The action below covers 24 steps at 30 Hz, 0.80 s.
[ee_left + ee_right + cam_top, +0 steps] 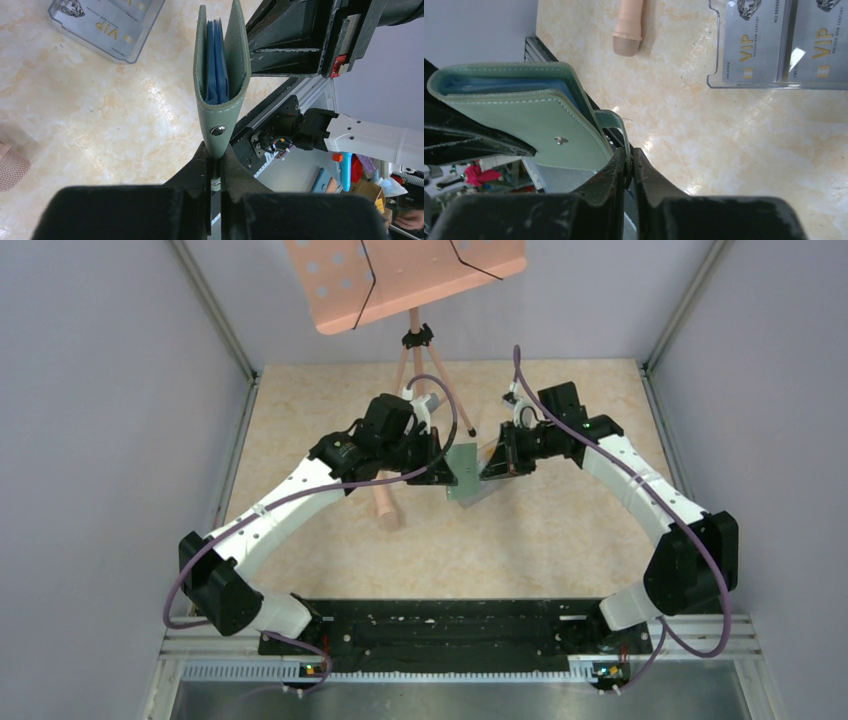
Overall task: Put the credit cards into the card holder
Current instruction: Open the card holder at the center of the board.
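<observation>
The card holder (463, 473), a sage-green wallet, hangs in the air between my two grippers above the middle of the table. My left gripper (443, 476) (215, 151) is shut on the wallet's edge just below the snap stud (217, 130). The card holder (240, 55) stands slightly parted, showing blue sleeves (216, 65) inside. My right gripper (488, 466) (629, 153) is shut on the thin green strap (611, 120) of the card holder (524, 120). Grey credit cards (749, 45) (107, 20) with gold VIP lettering lie on the table in a clear box (719, 82).
A pink perforated board (400, 275) on a tripod stands at the back. A pinkish microphone rests on the table under the left arm. Grey walls close in both sides, and a black rail (450, 625) runs along the near edge.
</observation>
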Each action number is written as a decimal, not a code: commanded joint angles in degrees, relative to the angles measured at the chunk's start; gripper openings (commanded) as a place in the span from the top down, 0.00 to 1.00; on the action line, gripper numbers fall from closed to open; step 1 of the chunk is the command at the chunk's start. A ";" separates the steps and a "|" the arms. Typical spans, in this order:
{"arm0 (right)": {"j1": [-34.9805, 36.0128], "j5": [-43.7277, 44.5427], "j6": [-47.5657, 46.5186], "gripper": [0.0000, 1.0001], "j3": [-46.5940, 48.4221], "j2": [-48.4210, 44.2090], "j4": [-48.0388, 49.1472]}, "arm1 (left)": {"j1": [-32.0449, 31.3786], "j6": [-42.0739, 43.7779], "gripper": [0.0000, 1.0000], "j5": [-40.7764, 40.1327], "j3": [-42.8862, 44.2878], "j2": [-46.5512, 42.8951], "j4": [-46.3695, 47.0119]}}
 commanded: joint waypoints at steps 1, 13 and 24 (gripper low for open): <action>-0.15 0.46 -1.38 1.00 5.19 0.85 0.29 | 0.00 0.55 0.95 0.41 -0.07 -1.88 3.77; -0.15 -12.22 -3.87 1.00 12.10 -4.37 3.73 | 0.29 19.19 0.07 -23.35 -8.37 -18.09 11.56; -0.18 -23.87 -5.44 1.00 12.99 -4.83 2.29 | 1.56 39.18 0.08 -1.53 -10.35 -18.45 15.58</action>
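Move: The card holder is already pinched by both hands. Its middle lies about 2 cm ahead and 3 cm to the right of the left hand; from the right hand, which grips its strap, it is level fore and aft, about 3 cm to the left and 1 cm higher. The clear card box lies some 12 cm ahead, 3 cm to the right and 16 cm below the right hand. The microphone sits about 9 cm ahead, 16 cm left and 18 cm below the left hand. Open the left gripper wide to let go of the card holder, then pull it away leftward and up, about 7 cm each way, swinging its fingers roughly 40 degrees to point more forward and less down. Meanwhile keep the right pinch on the strap and lift the holder nearly 11 cm, easing slightly back and left late on while the fingertips tilt up. ##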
